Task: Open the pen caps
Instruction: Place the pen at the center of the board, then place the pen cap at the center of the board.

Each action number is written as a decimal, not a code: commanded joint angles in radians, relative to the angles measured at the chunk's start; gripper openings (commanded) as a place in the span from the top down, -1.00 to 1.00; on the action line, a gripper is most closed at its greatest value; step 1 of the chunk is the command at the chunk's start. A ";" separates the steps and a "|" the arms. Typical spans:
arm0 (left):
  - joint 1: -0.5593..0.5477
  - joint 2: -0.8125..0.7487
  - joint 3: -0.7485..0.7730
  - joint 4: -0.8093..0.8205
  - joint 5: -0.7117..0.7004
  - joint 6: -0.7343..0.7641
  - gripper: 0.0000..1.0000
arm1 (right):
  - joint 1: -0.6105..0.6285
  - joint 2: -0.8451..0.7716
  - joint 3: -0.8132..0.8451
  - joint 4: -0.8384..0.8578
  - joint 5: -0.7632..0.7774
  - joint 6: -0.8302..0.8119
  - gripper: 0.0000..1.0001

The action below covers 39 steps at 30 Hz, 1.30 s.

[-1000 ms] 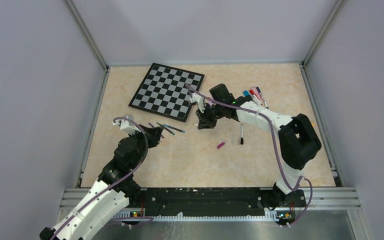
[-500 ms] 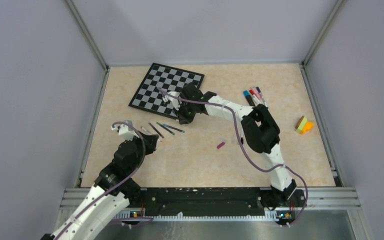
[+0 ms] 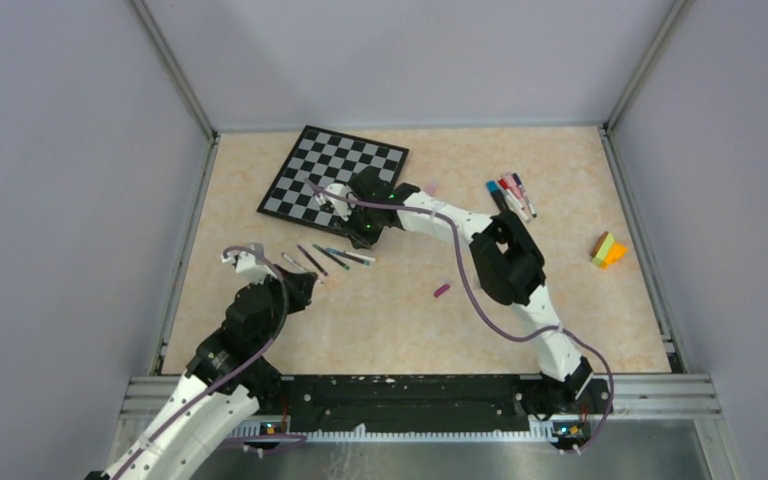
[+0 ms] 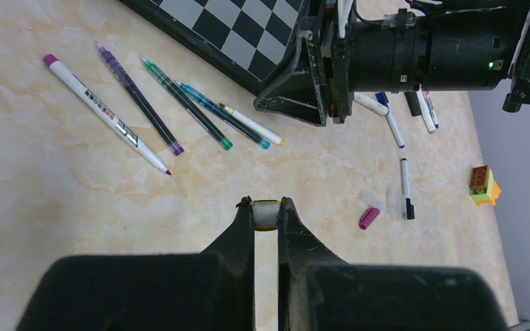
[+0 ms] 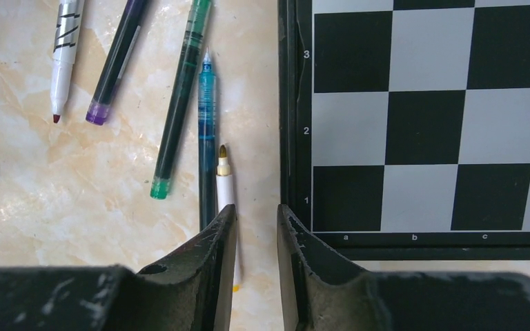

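My left gripper [image 4: 266, 214] is shut on a small yellow-and-white pen cap [image 4: 266, 215] and hovers over bare table near the left arm. Several uncapped pens [image 3: 325, 258] lie side by side in front of the chessboard [image 3: 335, 178]. Among them, a white pen [image 5: 225, 185] with a yellow tip lies on the table beside a teal pen [image 5: 207, 131]. My right gripper [image 5: 257, 221] hovers low over the white pen, open, with nothing between its jaws. A loose pink cap [image 3: 442, 291] lies mid-table. Capped pens [image 3: 510, 190] lie at the back right.
The chessboard's edge [image 5: 297, 138] runs just right of my right gripper. A yellow-orange block [image 3: 608, 250] sits at the far right. A white pen with a black cap [image 4: 405, 187] lies near the pink cap [image 4: 368, 218]. Grey walls enclose the table.
My right arm has swung left from mid-table to the row of pens by the chessboard. Its jaws have parted, leaving the white pen on the table. The left gripper drew back slightly, still holding the cap.
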 commanded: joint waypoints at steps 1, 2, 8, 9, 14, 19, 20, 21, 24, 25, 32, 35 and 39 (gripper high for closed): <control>0.003 -0.017 0.016 0.005 0.046 -0.024 1.00 | 0.012 -0.024 0.046 -0.011 0.031 0.018 0.45; 0.002 -0.018 0.016 0.012 0.059 -0.028 1.00 | 0.011 -0.041 0.039 -0.014 0.030 0.017 0.44; 0.003 -0.018 -0.015 0.132 0.216 -0.023 0.95 | 0.010 -0.228 -0.071 -0.039 -0.011 -0.034 0.41; 0.003 -0.015 -0.030 0.168 0.252 -0.016 0.94 | 0.010 -0.267 -0.101 -0.046 -0.022 -0.061 0.40; 0.002 0.059 -0.055 0.373 0.452 0.002 0.93 | 0.008 -0.530 -0.341 -0.076 -0.027 -0.201 0.36; 0.001 0.269 -0.019 0.496 0.650 -0.019 0.96 | -0.064 -0.760 -0.585 -0.097 -0.092 -0.286 0.31; 0.000 0.316 -0.010 0.516 0.683 -0.026 0.97 | -0.108 -0.795 -0.620 -0.102 -0.142 -0.283 0.31; -0.001 0.356 0.000 0.536 0.711 -0.029 0.98 | -0.155 -0.829 -0.652 -0.105 -0.191 -0.274 0.31; -0.028 0.459 0.034 0.574 0.734 -0.036 0.98 | -0.321 -0.930 -0.746 -0.092 -0.328 -0.219 0.31; -0.047 0.487 0.045 0.579 0.719 -0.036 0.99 | -0.375 -0.985 -0.795 -0.082 -0.362 -0.202 0.31; -0.271 0.700 0.178 0.579 0.531 0.016 0.98 | -0.700 -1.289 -1.100 0.086 -0.511 -0.061 0.14; -0.336 0.839 0.256 0.572 0.479 0.022 0.97 | -0.801 -1.365 -1.194 0.160 -0.497 0.000 0.07; -0.401 0.994 0.376 0.554 0.423 0.045 0.97 | -0.892 -1.361 -1.225 0.207 -0.412 0.071 0.05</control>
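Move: The marker with the black cap lies about 30 cm to the right hand's right and 6 cm back, 2 cm lower. On the same level, the white pen just laid down is 3 cm back and 2 cm to this hand's left, and the loose magenta cap 12 cm back and 19 cm right. From the left hand, the marker is some 38 cm right, 9 cm ahead and 14 cm down. Already clear of the laid-down white pen, the right hand heads for the black-capped marker: up and back to the right, then sweeping right to end above it, some 33 cm right in all and 11 cm up, turning clockwise as its fingers open wider. The left hand, fingers still shut, swings about 23 cm right towards the same marker, turning clockwise nearly 50 degrees. ##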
